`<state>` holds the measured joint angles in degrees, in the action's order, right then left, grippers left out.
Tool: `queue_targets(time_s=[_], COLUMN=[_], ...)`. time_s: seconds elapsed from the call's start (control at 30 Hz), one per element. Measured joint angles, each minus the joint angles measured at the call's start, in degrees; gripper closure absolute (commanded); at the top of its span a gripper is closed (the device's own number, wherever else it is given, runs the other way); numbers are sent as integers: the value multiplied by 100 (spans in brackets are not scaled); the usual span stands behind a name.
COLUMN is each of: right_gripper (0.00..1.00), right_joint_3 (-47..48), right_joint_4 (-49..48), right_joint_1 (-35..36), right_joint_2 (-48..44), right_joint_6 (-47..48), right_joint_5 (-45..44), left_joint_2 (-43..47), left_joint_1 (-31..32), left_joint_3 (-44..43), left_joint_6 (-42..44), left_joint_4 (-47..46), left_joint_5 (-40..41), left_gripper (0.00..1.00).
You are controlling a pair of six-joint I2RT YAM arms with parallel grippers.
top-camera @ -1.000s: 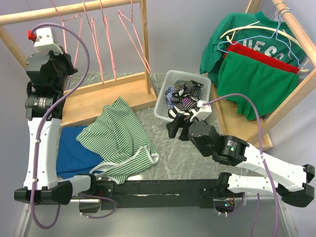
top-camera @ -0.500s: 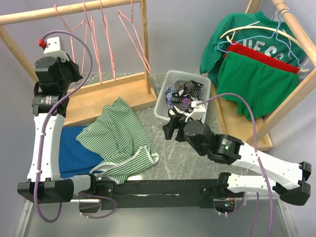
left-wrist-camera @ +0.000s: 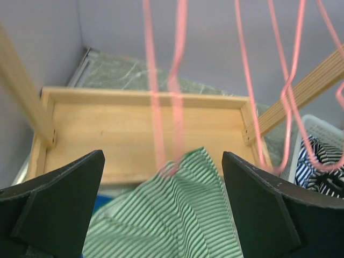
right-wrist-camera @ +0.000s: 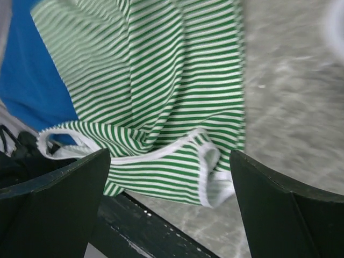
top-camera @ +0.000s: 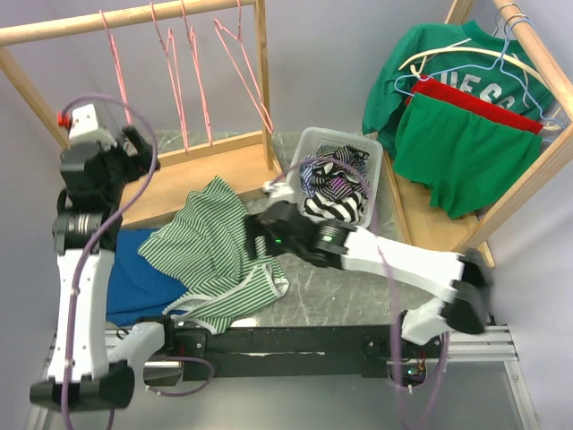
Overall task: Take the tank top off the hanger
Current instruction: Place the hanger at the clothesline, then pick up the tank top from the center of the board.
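The green-and-white striped tank top [top-camera: 206, 244] lies crumpled on the table with no hanger in it. It also fills the right wrist view [right-wrist-camera: 161, 80] and the bottom of the left wrist view [left-wrist-camera: 172, 215]. Several pink hangers [top-camera: 179, 72] hang bare on the left rack's rod, blurred and close in the left wrist view [left-wrist-camera: 153, 80]. My left gripper [top-camera: 139, 143] [left-wrist-camera: 163, 156] is open and empty beside the rack's left end, with a hanger's lower tip just ahead of it. My right gripper [top-camera: 255, 240] [right-wrist-camera: 170, 156] is open over the tank top's white-trimmed edge.
A blue garment [top-camera: 134, 273] [right-wrist-camera: 32, 70] lies under the tank top's left side. The rack's wooden base [top-camera: 179, 175] [left-wrist-camera: 140, 129] sits behind it. A white basket [top-camera: 300, 154] of striped clothes stands mid-table. A second rack with green garments [top-camera: 457, 143] is at the right.
My left gripper has opened and dropped slightly away from the rod; the leftmost hanger now hangs straight. My right arm has swung left from the basket to above the tank top.
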<state>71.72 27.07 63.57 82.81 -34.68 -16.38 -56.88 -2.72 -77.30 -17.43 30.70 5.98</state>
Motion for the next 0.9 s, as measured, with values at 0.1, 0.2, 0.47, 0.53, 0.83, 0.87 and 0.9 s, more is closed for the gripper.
queue_targets(time_s=[0.1,0.2,0.47,0.53,0.83,0.87,0.9], right_gripper=[0,0,0,5,91,92,92], right_joint_3=[627,1178,1943,2059,1993,1950,1884], right_joint_4=[-48,-146,-90,-81,-140,-144,-186], right_joint_1=[-15,-20,-31,-42,-85,-85,-90], right_joint_2=[1023,2035,3707,3917,4004,3987,3932], right_joint_6=[133,177,118,92,-94,-118,-131], right_joint_5=[562,1021,1506,1589,1486,1458,1427], left_joint_2=[605,1237,2138,2192,2212,2208,2205], left_joint_1=[0,0,0,0,0,0,0], left_joint_3=[608,1307,2166,2168,2168,2168,2168], left_joint_6=[-210,-461,-719,-730,-728,-726,-728], left_joint_4=[175,402,1005,1110,1139,1141,1141], left_joint_5=[55,-11,-179,-247,-444,-455,-466], left_gripper=[4,4,4,4,4,4,4])
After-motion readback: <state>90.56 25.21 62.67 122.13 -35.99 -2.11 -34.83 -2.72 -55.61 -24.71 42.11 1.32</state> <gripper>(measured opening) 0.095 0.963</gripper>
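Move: Straight below and to the left of the right hand lies the tank top, its middle roughly 13 cm left, 2 cm ahead and 17 cm down. From this hand the white basket is about 21 cm ahead and 16 cm right, the rack's shelf 21 cm ahead and 21 cm left, the blue cloth 30 cm left and 3 cm back. From the left hand, the tank top is some 9 cm back, 12 cm right and 36 cm below; the pink hanger is about 9 cm ahead, almost in line. Swooping down about 17 cm and some 10 cm to the left, the open right hand tips its fingers farther down by roughly 20 degrees, lands on the middle of the tank top and closes, pinching a fold of the striped cloth. Meanwhile the left hand, still open, backs away from the hung hanger and sinks about 11 cm, then waits above the cloths. ##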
